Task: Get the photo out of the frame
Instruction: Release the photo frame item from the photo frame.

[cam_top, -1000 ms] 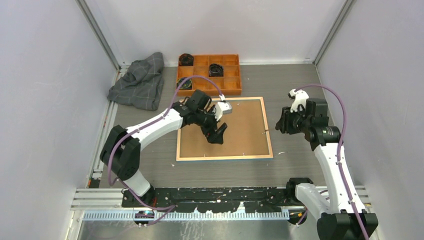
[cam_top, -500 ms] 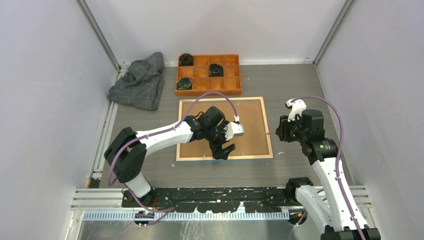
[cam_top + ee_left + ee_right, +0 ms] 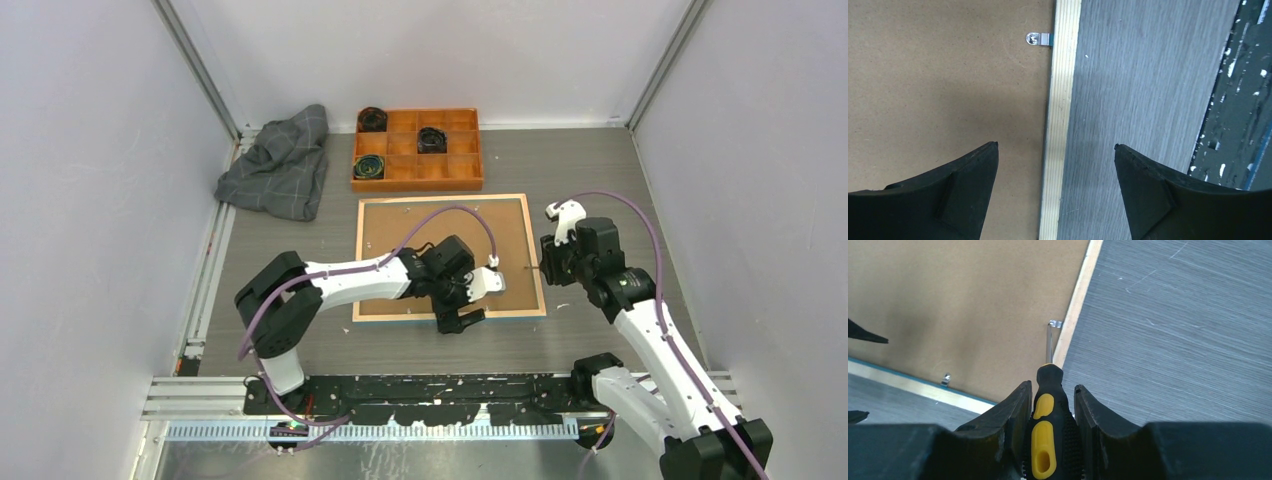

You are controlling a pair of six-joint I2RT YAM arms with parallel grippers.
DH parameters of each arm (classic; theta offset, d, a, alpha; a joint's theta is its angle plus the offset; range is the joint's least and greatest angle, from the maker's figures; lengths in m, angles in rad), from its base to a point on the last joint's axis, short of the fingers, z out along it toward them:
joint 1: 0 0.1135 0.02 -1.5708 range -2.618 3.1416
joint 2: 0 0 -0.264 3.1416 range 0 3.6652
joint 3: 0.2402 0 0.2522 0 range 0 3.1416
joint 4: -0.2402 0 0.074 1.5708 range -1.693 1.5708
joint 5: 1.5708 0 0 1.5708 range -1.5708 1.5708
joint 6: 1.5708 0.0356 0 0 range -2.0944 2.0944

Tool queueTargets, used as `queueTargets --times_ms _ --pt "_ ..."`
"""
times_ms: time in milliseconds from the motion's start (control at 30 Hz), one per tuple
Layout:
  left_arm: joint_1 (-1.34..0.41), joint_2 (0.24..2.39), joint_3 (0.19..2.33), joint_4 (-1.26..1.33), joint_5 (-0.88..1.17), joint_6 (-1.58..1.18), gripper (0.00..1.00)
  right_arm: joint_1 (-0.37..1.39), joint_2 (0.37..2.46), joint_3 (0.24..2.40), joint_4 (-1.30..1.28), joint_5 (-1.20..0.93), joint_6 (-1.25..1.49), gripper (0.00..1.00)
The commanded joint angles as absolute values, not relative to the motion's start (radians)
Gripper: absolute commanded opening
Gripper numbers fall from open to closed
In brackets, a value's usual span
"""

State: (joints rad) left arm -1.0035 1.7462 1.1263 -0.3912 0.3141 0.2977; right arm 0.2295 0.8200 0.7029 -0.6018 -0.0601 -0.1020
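Observation:
The frame (image 3: 440, 198) lies face down on the table, its light wood rim around the brown backing board (image 3: 440, 240). The photo is hidden under that board. My left gripper (image 3: 462, 320) is open at the frame's near edge. In the left wrist view its fingers straddle the rim (image 3: 1065, 60), one over the board and one over the table, left gripper (image 3: 1056, 145). A metal clip (image 3: 1038, 38) sits further along the rim. My right gripper (image 3: 1052, 385) is shut on a black-and-yellow screwdriver (image 3: 1045, 430), whose tip meets a clip (image 3: 1055, 323) on the frame's right edge.
An orange compartment tray (image 3: 465, 178) holding dark rolls stands behind the frame. A grey cloth (image 3: 280, 165) is bunched at the back left. A black rail (image 3: 450, 385) runs along the near table edge, and grey walls close both sides.
My left gripper has swept from the middle of the backing board to the frame's near edge. The right gripper has carried the screwdriver leftward to the frame's right edge.

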Motion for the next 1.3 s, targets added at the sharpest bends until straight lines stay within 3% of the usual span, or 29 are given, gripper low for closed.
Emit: queueTargets --times_ms 0,133,400,833,1000,1267 --pt "-1.023 1.774 1.168 -0.347 0.246 0.285 0.86 0.240 0.832 0.706 -0.531 0.074 -0.101 0.01" --pt "-1.043 1.809 1.191 -0.351 0.217 0.273 0.79 0.239 0.815 0.698 -0.527 0.116 -0.108 0.01" --pt "-1.080 1.911 1.292 -0.407 0.206 0.216 0.51 0.239 0.793 0.699 -0.533 0.178 -0.130 0.01" --pt "-1.100 2.090 1.521 -0.508 0.253 0.072 0.35 0.240 0.824 0.670 -0.512 0.312 -0.187 0.01" --pt "-1.099 2.097 1.516 -0.501 0.280 0.051 0.33 0.238 0.846 0.658 -0.499 0.330 -0.201 0.01" --pt "-1.101 2.103 1.502 -0.488 0.336 0.029 0.22 0.226 0.788 0.569 -0.449 0.303 -0.279 0.01"
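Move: Just below the left hand, about 2 cm down between its open fingers, runs the near rail of the photo frame. The near-rail clip is some 5 cm to this hand's right and 1 cm farther out, and the frame's near right corner is about 17 cm to its right, level with it. The screwdriver in the right hand reaches for the right-rail clip, about 5 cm ahead of that hand, 3 cm left and 10 cm below. Sinking about 1.5 cm astride the near rail, the left hand closes its fingers while it travels some 9 cm right, and ends up pinching the rail to shift the frame over. The right hand keeps its grip on the screwdriver and gives way about 5 cm to the right, turning roughly 10 degrees clockwise with its left side dipping, and the tip stays close by the right-rail clip. ##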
